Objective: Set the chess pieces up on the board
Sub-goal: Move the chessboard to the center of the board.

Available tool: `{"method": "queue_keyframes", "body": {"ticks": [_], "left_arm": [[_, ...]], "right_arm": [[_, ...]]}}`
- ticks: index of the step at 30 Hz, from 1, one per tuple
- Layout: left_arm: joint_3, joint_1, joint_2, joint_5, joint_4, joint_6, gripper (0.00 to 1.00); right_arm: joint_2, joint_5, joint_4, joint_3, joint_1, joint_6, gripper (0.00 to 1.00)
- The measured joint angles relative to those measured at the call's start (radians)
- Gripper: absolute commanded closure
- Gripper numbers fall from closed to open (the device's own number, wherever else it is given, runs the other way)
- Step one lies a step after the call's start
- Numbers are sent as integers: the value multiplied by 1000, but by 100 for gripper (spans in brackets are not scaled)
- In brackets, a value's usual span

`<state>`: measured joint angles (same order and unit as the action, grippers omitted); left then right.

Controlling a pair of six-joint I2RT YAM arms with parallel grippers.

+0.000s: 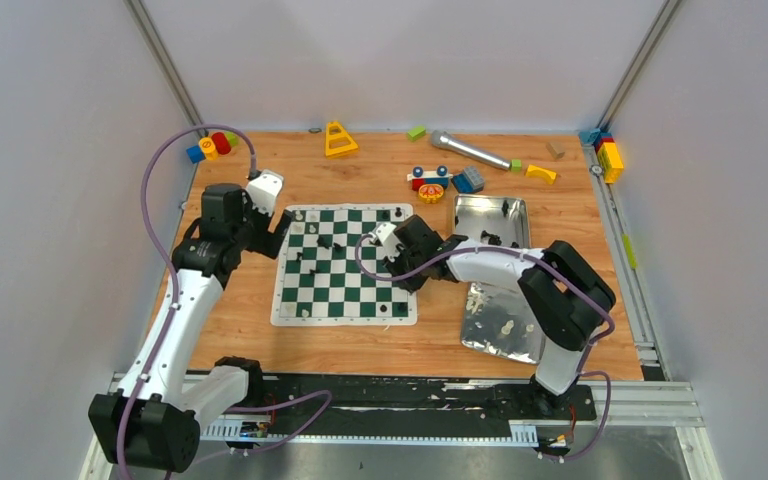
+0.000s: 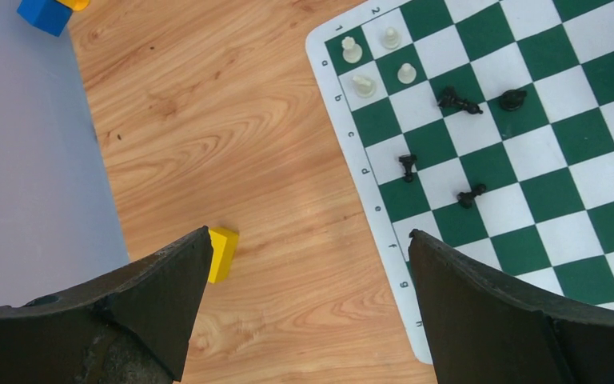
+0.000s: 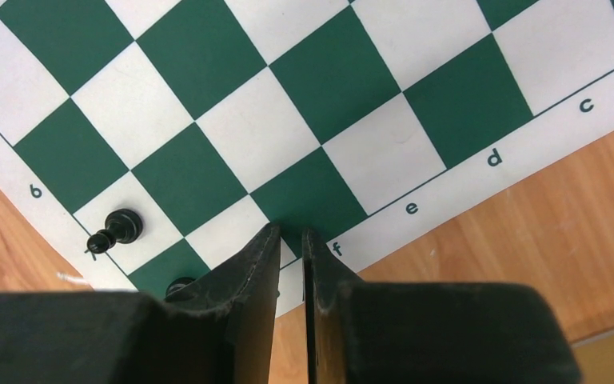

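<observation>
The green-and-white board [image 1: 345, 318] lies mid-table between the arms. In the left wrist view, several cream pieces [image 2: 363, 84] stand in its corner squares and several black pieces [image 2: 470, 194] are scattered nearby, several on their sides [image 2: 457, 101]. My left gripper [image 2: 309, 234] hangs open over bare wood beside the board's lettered edge, holding nothing. My right gripper [image 3: 292, 232] is down at the border near letter f. Its jaws are almost together and nothing shows in the thin slit. A black pawn [image 3: 116, 230] stands close by. Another black piece [image 3: 177, 284] is half hidden behind one finger.
Two silver tins sit right of the board, the far one [image 1: 490, 215] holding black pieces, the near one [image 1: 505, 320] cream pieces. Toy blocks and a microphone [image 1: 470, 150] line the back. A yellow block [image 2: 222, 254] lies by my left finger and a blue one [image 2: 44, 14] lies farther off.
</observation>
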<state>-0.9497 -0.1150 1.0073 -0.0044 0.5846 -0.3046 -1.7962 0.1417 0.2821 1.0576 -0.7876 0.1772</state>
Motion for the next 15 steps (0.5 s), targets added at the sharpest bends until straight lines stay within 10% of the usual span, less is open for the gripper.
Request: {"method": "queue_keyframes", "body": {"ticks": [15], "left_arm": [[68,0,-33,75,4,-50,0]], "right_arm": [[136,6,85,-132,5,-43,82]]}}
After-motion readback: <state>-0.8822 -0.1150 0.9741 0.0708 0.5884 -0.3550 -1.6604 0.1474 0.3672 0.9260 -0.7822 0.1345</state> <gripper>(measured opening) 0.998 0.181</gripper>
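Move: The chessboard's middle lies about 18 cm left and 6 cm ahead of the right hand, whose fingertips are at the board's right border, roughly at board height. A black pawn stands about 7 cm left and 6 cm back of this hand, a black corner piece 3 cm left and 5 cm back. The tray of white pieces sits some 24 cm right, 9 cm back. From the left hand the board's middle is roughly 15 cm right, 2 cm ahead and 19 cm below. The chessboard is still being dragged by its right border, between the f and g files: the right hand, its almost closed fingertips kept on the mat, slides level diagonally back and right, some 5 cm in all and slowing, towards the tray of white pieces, tilting about 5 degrees. The wide-open left hand sinks 2 cm, easing back and right above the board's left side. ##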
